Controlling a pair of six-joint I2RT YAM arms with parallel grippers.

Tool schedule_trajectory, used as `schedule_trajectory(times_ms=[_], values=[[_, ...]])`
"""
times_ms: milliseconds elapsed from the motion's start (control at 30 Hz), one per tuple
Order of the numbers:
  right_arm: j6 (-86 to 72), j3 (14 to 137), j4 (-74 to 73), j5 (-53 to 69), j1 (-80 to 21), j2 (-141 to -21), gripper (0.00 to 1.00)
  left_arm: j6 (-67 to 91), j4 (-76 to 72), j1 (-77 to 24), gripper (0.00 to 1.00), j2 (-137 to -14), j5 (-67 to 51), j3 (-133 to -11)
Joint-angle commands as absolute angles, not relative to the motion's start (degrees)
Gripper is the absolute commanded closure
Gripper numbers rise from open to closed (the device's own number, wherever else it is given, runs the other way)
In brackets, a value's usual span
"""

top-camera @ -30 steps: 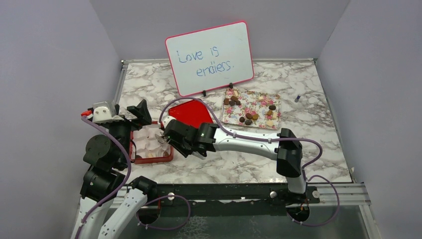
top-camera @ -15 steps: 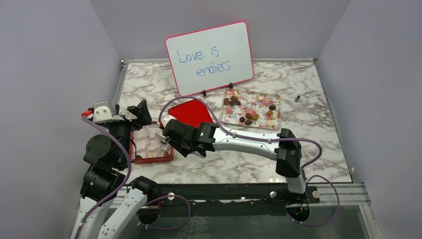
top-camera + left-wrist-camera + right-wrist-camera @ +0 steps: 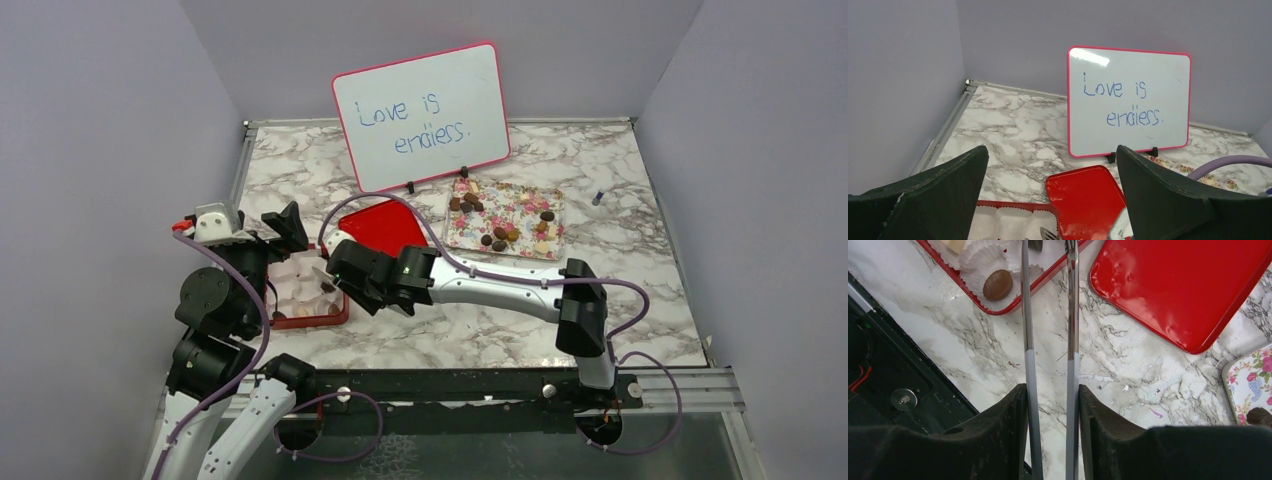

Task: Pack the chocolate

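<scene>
My right gripper [image 3: 1050, 390] is shut on a pair of metal tongs [image 3: 1026, 315], whose two arms stand a little apart and reach over the red box [image 3: 1048, 276]. A brown chocolate [image 3: 997, 284] lies in a white paper cup in that box, left of the tongs. A dark piece [image 3: 1035, 244] shows between the tong tips at the frame's top edge. More chocolate [image 3: 465, 202] lies on the flower-patterned tray [image 3: 520, 205]. My left gripper [image 3: 1052, 148] hangs open above the box's left end [image 3: 300, 318], with nothing between its fingers.
The red lid [image 3: 385, 225] lies flat between box and tray. A whiteboard [image 3: 420, 115] reading "Love is endless" stands at the back. A small blue object [image 3: 597, 197] sits at the far right. The black rail [image 3: 908, 390] runs along the near table edge.
The tong arms have spread slightly in my right gripper, and a dark piece now lies in the box by their tips. My left arm has barely moved.
</scene>
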State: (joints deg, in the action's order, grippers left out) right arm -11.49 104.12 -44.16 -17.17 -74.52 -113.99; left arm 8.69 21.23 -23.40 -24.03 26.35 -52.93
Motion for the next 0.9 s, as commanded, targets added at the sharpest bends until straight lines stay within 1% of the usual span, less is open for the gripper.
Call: schedule_trajectory(times_ms=[0, 200, 367, 567, 867], values=[[-11.77, 102.68, -41.74, -18.08, -75.06, -108.75, 0.59, 8.81, 20.13, -23.66, 0.01, -24.82, 24.87, -51.18], [-12.79, 97.77, -42.06, -24.85, -74.85, -103.07, 0.61, 10.34, 20.13, -23.64, 0.01, -25.52, 22.0, -49.13], [-13.74, 93.04, -42.91, -27.56, -72.2, -97.7, 0.61, 11.28, 20.01, -23.64, 0.01, -26.33, 18.76, -48.6], [-14.41, 86.69, -43.34, -27.54, -64.79, -92.14, 0.61, 10.83, 18.72, -23.64, 0.01, -29.45, 12.33, -46.25], [-13.76, 77.36, -42.11, -24.55, -50.82, -86.61, 0.61, 11.15, 18.54, -23.69, 0.01, -35.71, 9.32, -42.98]])
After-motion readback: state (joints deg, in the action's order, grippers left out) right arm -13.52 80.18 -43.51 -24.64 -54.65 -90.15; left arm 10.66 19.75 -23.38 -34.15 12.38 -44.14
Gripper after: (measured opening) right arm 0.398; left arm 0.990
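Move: The right hand holds the tongs, their tips over the box, whose middle is roughly 17 cm to this hand's left and 4 cm ahead. The brown chocolates at the tray's left end, where the tongs are taken, lie about 24 cm ahead, 19 cm to the right and 14 cm below; the red lid is about 14 cm straight ahead, and the dark chocolates near the tray's front edge some 15 cm ahead, 26 cm right. From the empty left hand, the brown chocolates are around 21 cm ahead, 36 cm right and 37 cm below. Rightward and forward in a quickening arc, the right hand first lifts about 5 cm, then carries the tongs some 20 cm away from the box towards the tray's left end, sinking slightly at the end while turning about 25 degrees clockwise and keeping its hold. The left hand, still open and empty, sinks about 10 cm, drifting right and forward towards the red lid as its fingers tip down. ##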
